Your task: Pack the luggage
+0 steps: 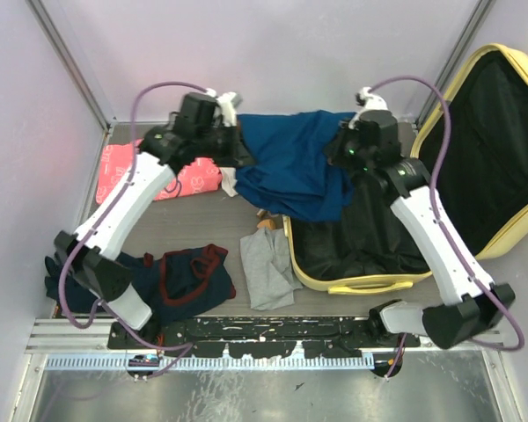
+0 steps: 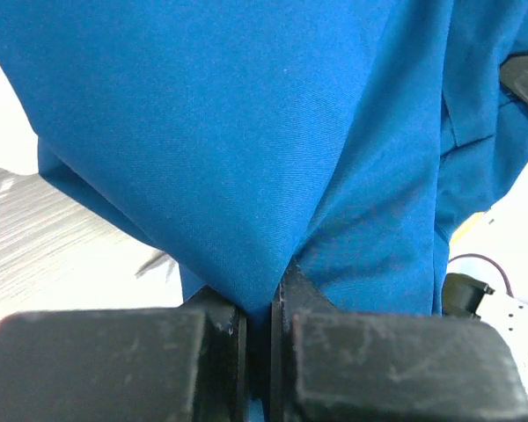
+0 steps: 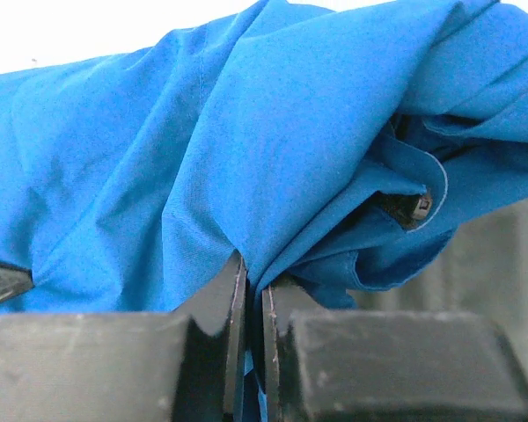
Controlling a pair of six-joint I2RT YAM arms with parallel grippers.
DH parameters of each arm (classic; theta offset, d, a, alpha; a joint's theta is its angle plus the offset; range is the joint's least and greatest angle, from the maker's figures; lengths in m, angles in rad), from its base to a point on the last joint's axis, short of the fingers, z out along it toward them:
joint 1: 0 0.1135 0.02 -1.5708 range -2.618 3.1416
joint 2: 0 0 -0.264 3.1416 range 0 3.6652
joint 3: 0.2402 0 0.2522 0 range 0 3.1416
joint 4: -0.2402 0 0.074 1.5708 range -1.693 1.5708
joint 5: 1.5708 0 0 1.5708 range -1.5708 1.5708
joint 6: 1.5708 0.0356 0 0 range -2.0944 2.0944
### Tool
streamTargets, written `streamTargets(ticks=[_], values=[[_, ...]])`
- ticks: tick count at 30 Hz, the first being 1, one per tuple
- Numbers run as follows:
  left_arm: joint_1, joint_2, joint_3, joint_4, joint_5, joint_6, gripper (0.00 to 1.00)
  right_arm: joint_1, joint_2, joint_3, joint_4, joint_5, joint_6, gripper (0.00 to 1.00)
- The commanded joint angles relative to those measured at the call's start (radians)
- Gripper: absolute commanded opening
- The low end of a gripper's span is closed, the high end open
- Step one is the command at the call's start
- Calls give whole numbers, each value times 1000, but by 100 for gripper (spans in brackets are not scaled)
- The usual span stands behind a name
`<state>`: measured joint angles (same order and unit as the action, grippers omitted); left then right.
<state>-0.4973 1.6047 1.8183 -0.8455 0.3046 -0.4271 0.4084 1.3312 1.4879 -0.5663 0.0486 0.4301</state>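
The luggage point(image 1: 510, 233), a pale yellow hard-shell suitcase with black lining, lies open at the right. A blue garment point(image 1: 290, 167) hangs stretched between both arms above the table's back, its lower edge drooping over the suitcase's left corner. My left gripper point(image 1: 244, 148) is shut on the cloth's left end; in the left wrist view the blue garment point(image 2: 246, 132) is pinched between the jaws of the left gripper point(image 2: 260, 303). My right gripper point(image 1: 341, 151) is shut on the right end; the right wrist view shows the blue garment point(image 3: 202, 149) clamped in the right gripper point(image 3: 253, 286).
A pink patterned cloth point(image 1: 158, 171) lies at the back left. A navy garment with red trim point(image 1: 189, 277) sits at the front left, and a grey cloth point(image 1: 268, 268) lies beside the suitcase's near corner. White fabric point(image 1: 231, 183) peeks from under the blue garment.
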Motion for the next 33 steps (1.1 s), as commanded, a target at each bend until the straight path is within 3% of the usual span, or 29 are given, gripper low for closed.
streamTargets(ticks=[1, 8, 15, 24, 29, 33], values=[[-168, 89, 102, 146, -26, -89, 0, -108, -157, -100, -19, -26, -48, 0], [-381, 245, 149, 229, -74, -139, 0, -379, -310, -313, -108, -155, -90, 0], [-431, 360, 123, 266, -133, -176, 0, -589, -262, -446, -61, -328, -186, 0], [-409, 498, 180, 282, -201, -117, 0, -610, -22, -466, 183, -465, -219, 1], [-384, 598, 276, 236, -200, -82, 0, -609, 93, -449, 278, -463, -224, 1], [-351, 638, 330, 220, -204, -73, 6, -609, 160, -448, 326, -439, -250, 1]])
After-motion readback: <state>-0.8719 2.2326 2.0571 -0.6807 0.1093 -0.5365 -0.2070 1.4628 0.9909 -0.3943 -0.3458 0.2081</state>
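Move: Both hands already hold the blue garment stretched between them, up in the air. The middle of the suitcase's open base is about 35 cm right of the left hand, 2 cm back and 26 cm below; from the right hand it is some 13 cm right, 3 cm back and 28 cm below. The grey garment lies about 9 cm right and 16 cm back from the left hand, and the pink cloth 22 cm left and 12 cm ahead of it, both some 28 cm lower. Keeping their pinch on the two sides of the blue garment, both hands carry it together to the right, 18 to 20 cm, sinking faster as the sideways swing dies out, until they are some 20 cm lower over the open suitcase base. On the way they draw back about 7 cm and then reach forward again by as much while still going down, the right wrist tipping its fingers down some 25 degrees and the left turning only slightly. ##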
